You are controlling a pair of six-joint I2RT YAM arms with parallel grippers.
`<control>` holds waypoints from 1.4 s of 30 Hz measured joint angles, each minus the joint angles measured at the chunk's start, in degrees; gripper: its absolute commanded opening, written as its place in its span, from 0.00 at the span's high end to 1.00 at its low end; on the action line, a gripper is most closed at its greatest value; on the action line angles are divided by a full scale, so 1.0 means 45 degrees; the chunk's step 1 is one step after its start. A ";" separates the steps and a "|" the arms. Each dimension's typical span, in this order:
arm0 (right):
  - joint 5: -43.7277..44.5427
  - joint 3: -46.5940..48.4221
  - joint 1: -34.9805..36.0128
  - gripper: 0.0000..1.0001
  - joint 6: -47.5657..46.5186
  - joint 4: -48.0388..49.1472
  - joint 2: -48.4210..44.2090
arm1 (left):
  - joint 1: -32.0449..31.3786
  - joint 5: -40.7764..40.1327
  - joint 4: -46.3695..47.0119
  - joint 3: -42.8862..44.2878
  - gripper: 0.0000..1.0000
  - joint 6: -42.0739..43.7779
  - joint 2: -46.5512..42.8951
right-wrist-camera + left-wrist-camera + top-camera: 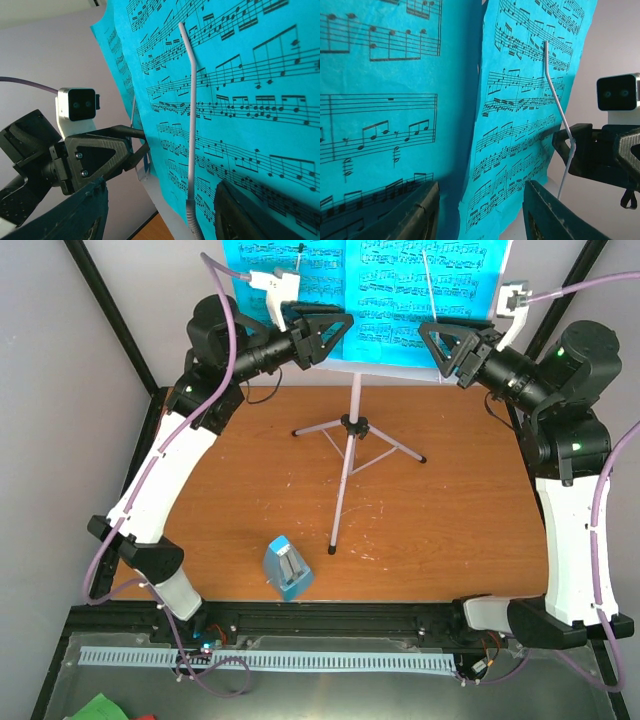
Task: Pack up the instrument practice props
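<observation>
Bright-blue sheet-music pages (400, 290) stand on the desk of the grey tripod music stand (352, 440) at the back of the table. My left gripper (338, 330) is open at the pages' lower left, and its jaws (480, 215) straddle the lower corner of the right-hand page (520, 140). My right gripper (432, 340) is open at the lower right; its jaws (160, 215) stand either side of a page (240, 110) and a white wire page holder (192, 125). The light-blue metronome (288, 568) stands alone near the front edge.
Black frame posts (110, 310) rise at the back corners in front of grey walls. A white slotted strip (270, 660) runs along the near edge between the arm bases. Something green (100, 708) lies at the bottom left. The stand's legs (340, 510) spread over the wooden table (450, 530).
</observation>
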 measured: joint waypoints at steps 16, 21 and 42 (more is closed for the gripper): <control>0.0049 0.0238 0.0199 0.47 -0.0141 0.0053 0.0321 | -0.0398 0.0291 0.0228 0.0729 0.67 -0.0141 0.0831; 0.0102 0.0272 0.0219 0.50 -0.0189 0.0063 0.0389 | -0.0403 0.0374 0.0423 0.0738 0.75 -0.0267 0.0835; 0.0423 0.0272 0.0321 0.97 -0.0199 0.1107 0.0767 | -0.0413 0.0709 0.1107 0.0753 1.00 -0.0617 0.0991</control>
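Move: The left hand goes for the inner edge of the right-hand music page, about 3 cm to its right, level forward and back, 1 cm higher; the left clip rod stands about 8 cm left and 3 cm farther out. The right hand goes for the right clip rod, its middle about 3 cm ahead, 1 cm left and 2 cm up, with that page edge roughly 11 cm left and 3 cm ahead of the hand. The left hand, fingers half open, slides about 2.5 cm right along the open sheet music, turning some 5 degrees clockwise, and shuts its fingers fully to pinch the inner edge of the right-hand page. The right hand eases about 2 cm forward, with a slight rise and shift left, and late on snaps its half-open fingers nearly shut, pinching the right clip rod low down. ##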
